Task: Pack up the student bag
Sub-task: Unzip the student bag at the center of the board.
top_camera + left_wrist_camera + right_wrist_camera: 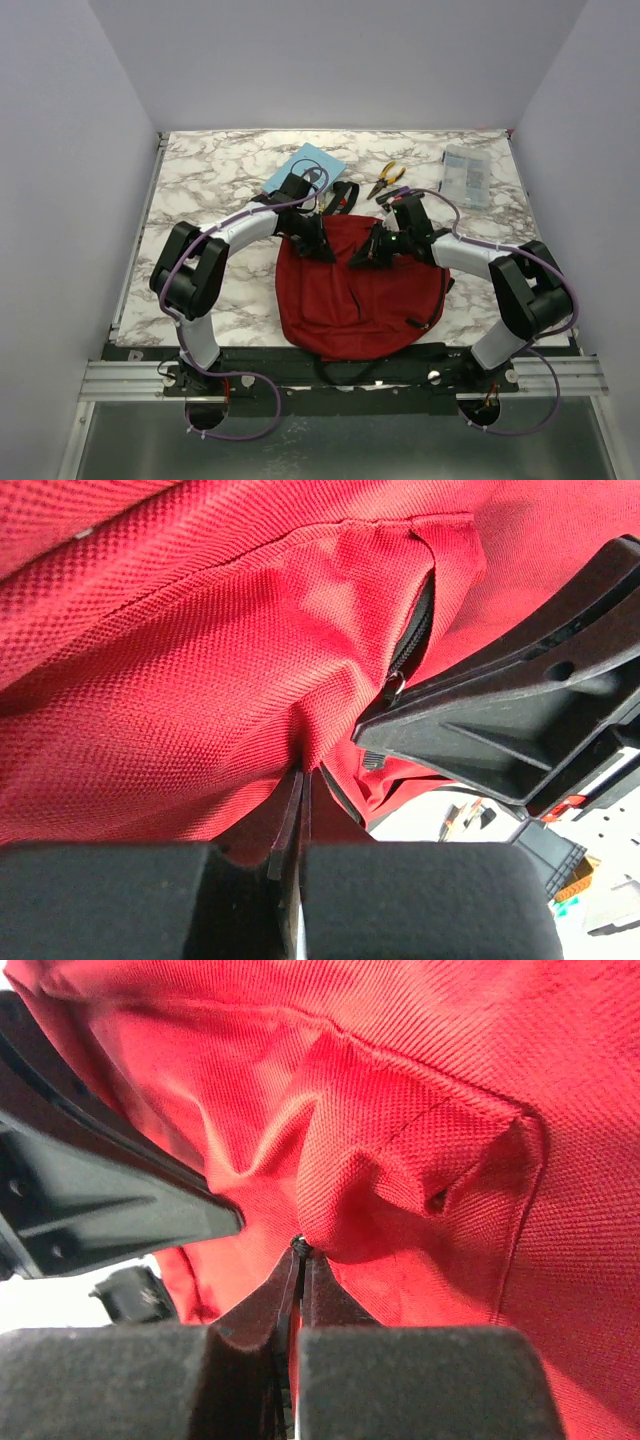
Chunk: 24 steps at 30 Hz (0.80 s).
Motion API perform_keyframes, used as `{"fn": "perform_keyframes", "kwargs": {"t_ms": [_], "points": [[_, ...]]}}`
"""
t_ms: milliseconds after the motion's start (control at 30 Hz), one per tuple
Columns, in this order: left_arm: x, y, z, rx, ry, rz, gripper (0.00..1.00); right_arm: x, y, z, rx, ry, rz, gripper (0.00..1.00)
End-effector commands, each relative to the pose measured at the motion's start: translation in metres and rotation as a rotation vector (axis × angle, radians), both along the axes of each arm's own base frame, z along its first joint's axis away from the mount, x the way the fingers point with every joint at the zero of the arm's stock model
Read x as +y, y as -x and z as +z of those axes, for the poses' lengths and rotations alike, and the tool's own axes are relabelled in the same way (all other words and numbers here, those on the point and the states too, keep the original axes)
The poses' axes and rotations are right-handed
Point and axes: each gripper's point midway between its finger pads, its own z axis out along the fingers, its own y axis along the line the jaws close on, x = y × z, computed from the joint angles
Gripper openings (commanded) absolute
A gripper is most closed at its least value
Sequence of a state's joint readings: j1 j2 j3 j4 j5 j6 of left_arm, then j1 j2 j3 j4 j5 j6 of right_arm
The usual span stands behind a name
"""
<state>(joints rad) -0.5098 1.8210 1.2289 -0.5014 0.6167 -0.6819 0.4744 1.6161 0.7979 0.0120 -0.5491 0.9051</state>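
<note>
The student bag (360,290), dark red fabric, lies flat in the middle of the marble table (200,180), its top end towards the back. My left gripper (322,245) is at the bag's upper middle. In the left wrist view it (302,775) is shut on a pinched fold of red fabric (200,660), beside a black zipper (415,630). My right gripper (368,252) faces it from the right, a short way off. In the right wrist view it (300,1245) is shut on a fold of the bag (400,1110), with a small black knot at its tips.
A light blue book (305,165) lies behind the left arm. Yellow-handled pliers (385,178) and a clear plastic box (466,175) lie at the back right. The bag's black straps (345,195) trail behind its top. White walls enclose the table on three sides.
</note>
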Motion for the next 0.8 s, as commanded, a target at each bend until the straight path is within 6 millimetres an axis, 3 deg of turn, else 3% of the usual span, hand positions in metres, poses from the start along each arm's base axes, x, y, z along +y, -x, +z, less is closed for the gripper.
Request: {"fn": "perform_keyframes", "kwargs": {"t_ms": [0, 133, 367, 600, 700, 767], "points": [[0.0, -0.008, 0.017, -0.068, 0.042, 0.028, 0.0, -0.009, 0.051, -0.022, 0.065, 0.083, 0.253, 0.01], [-0.001, -0.007, 0.018, -0.075, 0.056, 0.03, 0.0, -0.02, 0.068, -0.032, 0.059, 0.128, 0.3, 0.01], [0.002, -0.008, 0.021, -0.118, 0.058, 0.057, 0.0, -0.013, 0.06, -0.028, 0.001, 0.074, 0.26, 0.01], [0.0, -0.004, 0.028, -0.138, 0.081, 0.039, 0.02, -0.011, 0.038, -0.015, -0.078, 0.1, 0.218, 0.01], [0.009, -0.006, 0.043, -0.228, 0.056, 0.052, 0.38, -0.006, 0.034, -0.009, -0.09, 0.079, 0.218, 0.01], [0.014, -0.007, 0.054, -0.297, 0.031, 0.061, 0.55, -0.004, 0.031, -0.006, -0.1, 0.071, 0.217, 0.01]]}}
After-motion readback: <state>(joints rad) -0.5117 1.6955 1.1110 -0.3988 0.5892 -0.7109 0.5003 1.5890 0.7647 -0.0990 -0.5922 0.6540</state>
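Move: The right hand already pinches the bag's zip pull. The near end of that zip lies about 11 cm back and 1 cm to its right, some 3 cm lower. The side zip's tab is roughly 12 cm back and 14 cm right, and the black strap 14 cm ahead, 1 cm left. From the left hand, which grips cloth beside the zip, the zip pull is about 4 cm right, 1 cm back, slightly lower. Still pinching the zip pull, the right hand draws it back about 4 cm and down some 2 cm towards the zip's near end, turning roughly 10 degrees counter-clockwise, then stops and rises slightly. The left hand keeps its hold on the cloth while easing back 1 cm, then at the end opens part-way, lets go and lifts about 1 cm. ##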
